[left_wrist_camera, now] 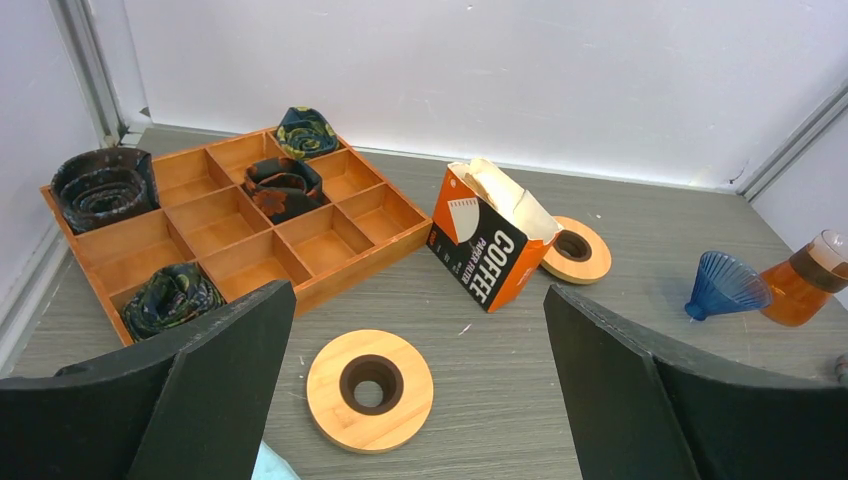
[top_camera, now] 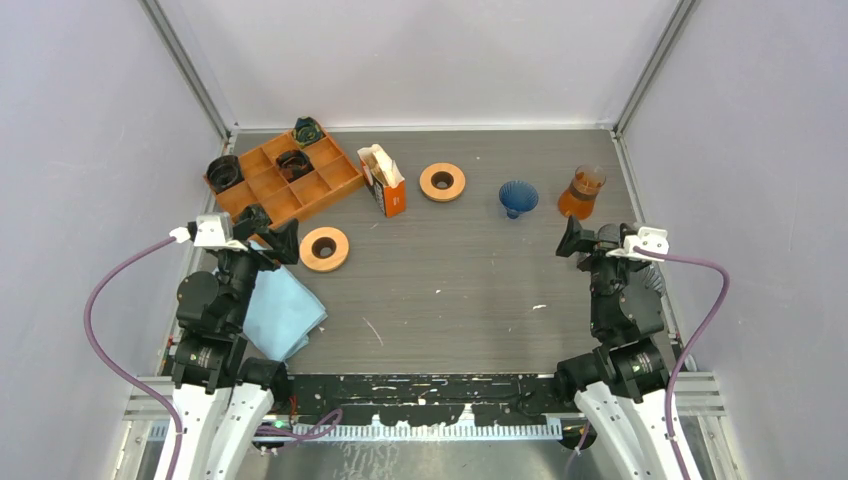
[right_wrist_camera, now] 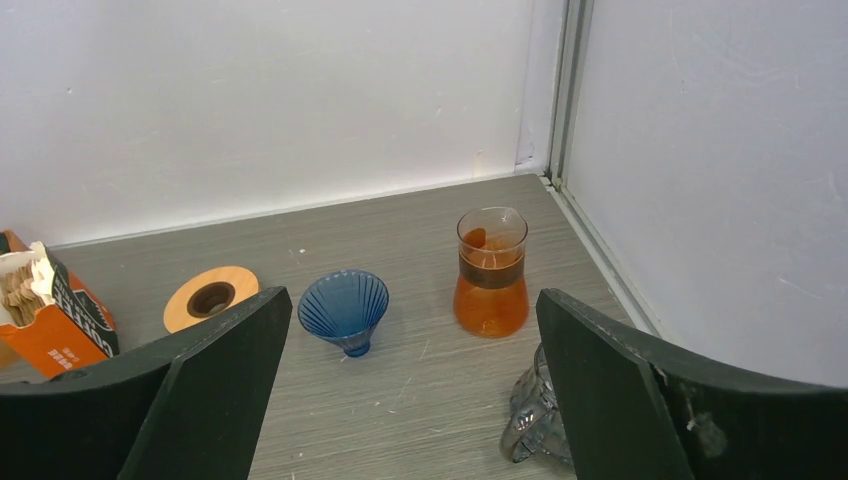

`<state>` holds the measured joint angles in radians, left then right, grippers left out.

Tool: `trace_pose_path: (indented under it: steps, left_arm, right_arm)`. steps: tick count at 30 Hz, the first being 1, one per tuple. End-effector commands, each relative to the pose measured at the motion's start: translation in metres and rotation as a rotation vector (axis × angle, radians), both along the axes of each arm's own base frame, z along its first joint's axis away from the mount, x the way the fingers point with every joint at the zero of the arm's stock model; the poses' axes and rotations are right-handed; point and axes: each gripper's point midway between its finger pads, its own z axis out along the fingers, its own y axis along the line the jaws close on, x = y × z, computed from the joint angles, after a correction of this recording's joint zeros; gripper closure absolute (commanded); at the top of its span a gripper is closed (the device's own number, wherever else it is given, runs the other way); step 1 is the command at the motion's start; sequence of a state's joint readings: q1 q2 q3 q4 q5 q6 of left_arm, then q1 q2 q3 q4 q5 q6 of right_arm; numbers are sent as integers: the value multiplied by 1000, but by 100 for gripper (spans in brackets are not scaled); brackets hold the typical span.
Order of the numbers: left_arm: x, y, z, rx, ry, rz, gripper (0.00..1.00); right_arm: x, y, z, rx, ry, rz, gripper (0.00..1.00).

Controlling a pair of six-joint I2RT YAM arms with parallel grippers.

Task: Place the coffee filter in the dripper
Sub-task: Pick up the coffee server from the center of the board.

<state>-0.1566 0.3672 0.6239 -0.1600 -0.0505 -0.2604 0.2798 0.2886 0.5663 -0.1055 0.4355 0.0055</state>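
The orange coffee filter box (top_camera: 383, 182) stands open at the back middle with paper filters (left_wrist_camera: 500, 190) sticking out of its top. It also shows in the right wrist view (right_wrist_camera: 45, 315). The blue ribbed dripper (top_camera: 518, 197) stands on the table to its right, empty (right_wrist_camera: 345, 308), and shows in the left wrist view (left_wrist_camera: 727, 285). My left gripper (top_camera: 275, 232) is open and empty near the tray (left_wrist_camera: 415, 300). My right gripper (top_camera: 575, 243) is open and empty, short of the dripper (right_wrist_camera: 412, 300).
An orange glass carafe (top_camera: 583, 192) stands right of the dripper. Two wooden rings (top_camera: 324, 249) (top_camera: 442, 182) lie on the table. A wooden compartment tray (top_camera: 322, 195) with rolled cloths sits back left. A blue cloth (top_camera: 280, 310) lies by the left arm. A clear glass piece (right_wrist_camera: 535, 420) lies under the right gripper.
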Motion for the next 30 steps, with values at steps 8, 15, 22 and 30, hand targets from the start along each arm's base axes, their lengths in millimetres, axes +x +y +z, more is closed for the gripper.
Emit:
trace_pose_path:
  steps: [8,15,22,30]
  left_arm:
    - [-4,1,23,-14,-92,2,1]
    - [-13,3,28,-48,-85,10,1]
    - [-18,8,15,-37,-18,35,1]
    - [-21,0,-11,26,93,-3,1]
  right_arm:
    - [-6,-4,32,43,-82,-14,0]
    - [4,0,35,44,-17,-13,0]
    - [30,-1,36,-24,140,-61,0]
    - [62,-8,26,-113,332,-152,0]
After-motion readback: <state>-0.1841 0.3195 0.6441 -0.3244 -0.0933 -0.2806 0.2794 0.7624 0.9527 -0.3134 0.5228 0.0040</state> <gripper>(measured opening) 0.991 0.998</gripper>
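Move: The amber coffee server stands some 25 cm ahead of the right hand, about 12 cm to its right and 22 cm below it. The blue dripper is roughly 22 cm ahead and 3 cm to the left, a ribbed glass mug about 13 cm ahead and 12 cm to the right, both about 25 cm lower than that hand. From the left hand the server is around 24 cm ahead, 54 cm right and 22 cm down. Send the right gripper forward towards the amber server, about 5.5 cm, lifting it some 2 cm at the outset, and tip its fingers down by roughly 15 degrees with a slight clockwise turn. Keep it wide open and touch nothing. Ease the empty left gripper slightly down and back, tipping a little downward, its fingers open too. ##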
